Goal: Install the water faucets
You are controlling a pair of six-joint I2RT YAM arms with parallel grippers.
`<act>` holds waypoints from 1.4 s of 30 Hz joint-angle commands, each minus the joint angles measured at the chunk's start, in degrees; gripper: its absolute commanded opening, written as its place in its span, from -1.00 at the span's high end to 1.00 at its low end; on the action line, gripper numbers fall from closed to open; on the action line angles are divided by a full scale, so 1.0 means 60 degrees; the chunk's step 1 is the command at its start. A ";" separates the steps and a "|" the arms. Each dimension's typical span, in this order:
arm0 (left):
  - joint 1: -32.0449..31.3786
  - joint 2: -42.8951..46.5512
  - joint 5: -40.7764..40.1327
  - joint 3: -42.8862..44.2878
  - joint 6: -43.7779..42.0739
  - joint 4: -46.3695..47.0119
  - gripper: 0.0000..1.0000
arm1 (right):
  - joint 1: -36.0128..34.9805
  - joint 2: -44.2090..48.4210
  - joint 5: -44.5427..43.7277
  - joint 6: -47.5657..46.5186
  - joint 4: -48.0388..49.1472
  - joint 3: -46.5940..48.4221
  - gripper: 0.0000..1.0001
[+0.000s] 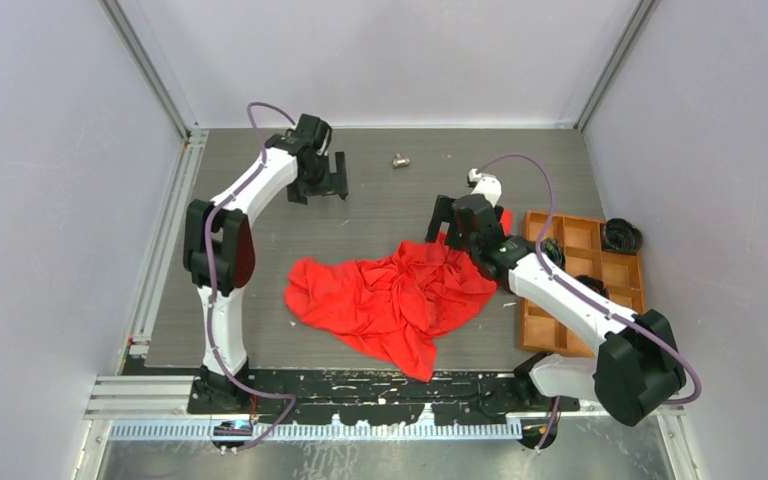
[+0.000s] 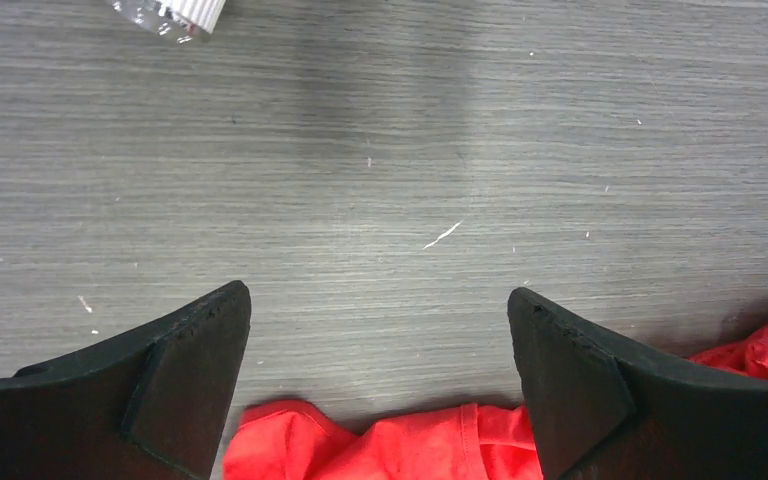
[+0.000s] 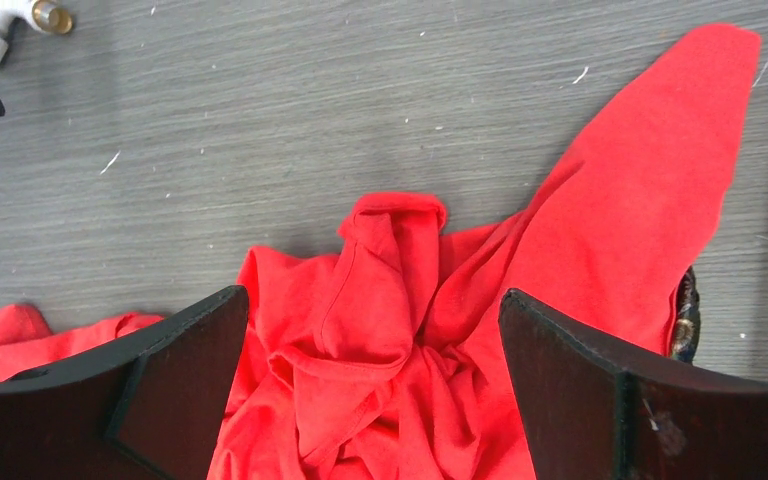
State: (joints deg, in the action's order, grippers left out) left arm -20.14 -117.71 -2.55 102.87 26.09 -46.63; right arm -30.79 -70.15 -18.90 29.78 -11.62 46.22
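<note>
The water faucet point(image 1: 400, 160) lies alone on the grey table near its far edge, small and pale. In the right wrist view its white body and brassy tip point(image 3: 0, 25) show at the top left corner. In the left wrist view a ribbed white and shiny piece point(image 2: 170, 12) is cut off by the top edge. My left gripper point(image 1: 320, 190) point(image 2: 380, 300) hangs open to the left of the faucet, over bare table. My right gripper point(image 1: 443, 228) point(image 3: 372, 300) stands open over a crumpled red cloth point(image 3: 390, 330), nothing between its fingers.
The red cloth point(image 1: 390, 295) is spread over the table's middle, one flap reaching toward an orange compartment tray point(image 1: 580, 235) at the right. A black coiled part point(image 1: 621, 236) lies beside the tray. Grey walls close in the left, right and far sides.
</note>
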 commanded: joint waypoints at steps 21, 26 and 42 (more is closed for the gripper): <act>0.1517 0.2278 0.2009 -0.1721 0.0044 0.0470 -0.99 | 0.1216 -0.8498 0.0614 -0.1941 -0.2837 1.0103 -1.00; 0.1511 0.2771 0.2185 -0.2165 -0.0036 0.0413 -0.99 | 0.1386 -1.0977 0.0891 -0.2453 -0.3538 1.3264 -1.00; 0.1512 0.3280 0.2396 -0.3057 -0.0105 0.0807 -0.98 | 0.1330 -1.3926 0.2313 -0.2665 -0.1855 1.6032 -1.00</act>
State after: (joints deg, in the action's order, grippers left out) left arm -11.25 -99.83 10.68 84.47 25.54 -43.29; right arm -22.15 -151.04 -6.52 14.68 -25.67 135.66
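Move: From the right hand, the small metal tee lies about 30 cm ahead, 10 cm left and 13 cm below. On the same table, the red cloth's middle is some 8 cm back and 12 cm left, and the white faucet about 23 cm ahead and 30 cm left. From the left hand, that faucet is roughly 11 cm ahead, 3 cm left and 10 cm below, the tee 17 cm ahead and 17 cm right. Right hand, open, sweeps some 30 cm forward, down and left over the tee; left hand backs off leftward. ##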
